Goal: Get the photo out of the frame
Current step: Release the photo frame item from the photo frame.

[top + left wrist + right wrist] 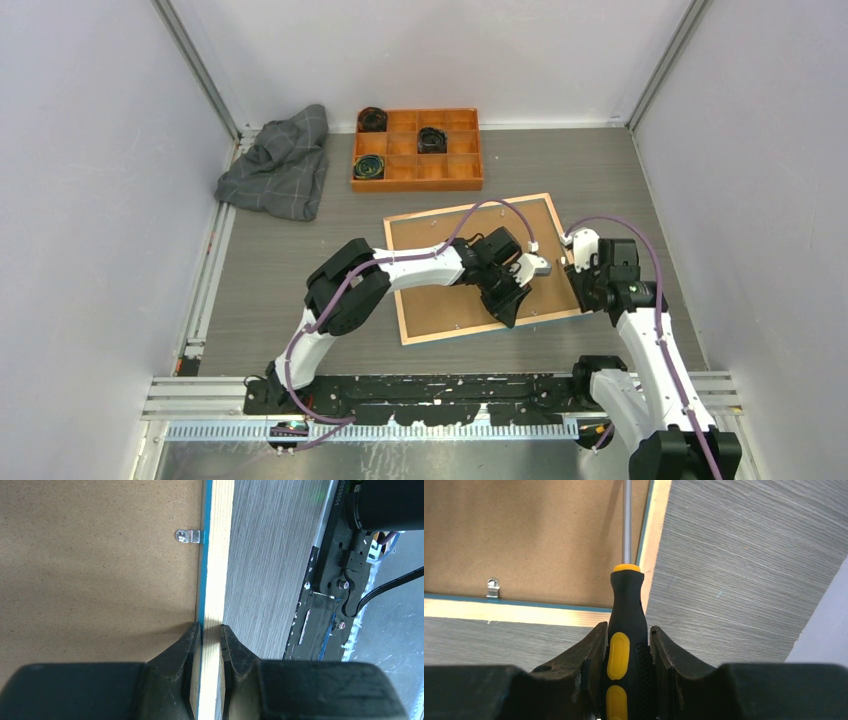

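Note:
The frame lies face down on the table, its brown backing board facing up, so the photo is hidden beneath it. My left gripper is shut on the frame's light wooden rim at the near edge, one finger on the board side and one on the outer side. A small metal clip holds the board just ahead of it. My right gripper is shut on a black and yellow screwdriver. Its steel shaft reaches over the board along the frame's right edge. Its tip is out of view.
An orange compartment tray with black rolls stands at the back. A crumpled grey cloth lies at the back left. Another clip sits on the near rim. The arms' base rail runs along the near edge, and walls close in both sides.

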Controlling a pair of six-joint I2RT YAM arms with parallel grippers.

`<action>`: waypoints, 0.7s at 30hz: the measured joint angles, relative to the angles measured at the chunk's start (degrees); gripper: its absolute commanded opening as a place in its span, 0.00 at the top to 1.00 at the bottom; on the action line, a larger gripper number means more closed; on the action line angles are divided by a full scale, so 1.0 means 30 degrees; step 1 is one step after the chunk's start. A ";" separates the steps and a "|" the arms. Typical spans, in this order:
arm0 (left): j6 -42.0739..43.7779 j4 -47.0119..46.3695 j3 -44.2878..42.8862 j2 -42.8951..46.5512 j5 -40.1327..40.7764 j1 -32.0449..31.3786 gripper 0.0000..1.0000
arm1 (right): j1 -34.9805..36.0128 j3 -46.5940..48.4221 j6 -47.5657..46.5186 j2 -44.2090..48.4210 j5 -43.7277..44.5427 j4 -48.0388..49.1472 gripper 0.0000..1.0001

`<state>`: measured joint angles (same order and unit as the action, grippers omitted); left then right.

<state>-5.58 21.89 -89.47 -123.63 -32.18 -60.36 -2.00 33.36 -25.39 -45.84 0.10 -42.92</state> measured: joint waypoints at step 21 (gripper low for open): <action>0.2535 0.2441 0.0641 0.1749 0.1610 0.0838 0.22 | 0.0000 0.5246 -0.6484 -0.2018 -0.4911 -0.7271 0.99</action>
<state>2.02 29.21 -87.55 -118.39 -27.35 -57.84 -2.00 49.10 -44.84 -51.90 -14.63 -64.73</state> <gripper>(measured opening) 0.709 0.391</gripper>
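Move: The left fingers are still shut on a stretch of the photo frame's near bar; the near-edge clip the screwdriver is due for lies about 6 cm right and 2 cm ahead of them, with the second near clip 10 cm left and 1 cm back. From the right hand, which still grips the screwdriver, that first clip is about 12 cm left, level fore and aft, 5 cm below. The frame's near right corner is 2 cm ahead and the right-edge clip 12 cm ahead, 3 cm left. Open the left gripper wide to let go of the near bar, then carry it left along that edge and forward over the backing board, about 4 cm leftward and only slightly up. Meanwhile keep the screwdriver gripped, draw the right hand back and left off the frame's corner, then lift it while turning the wrist some 25 degrees counter-clockwise, swinging the shaft leftward over the board. ##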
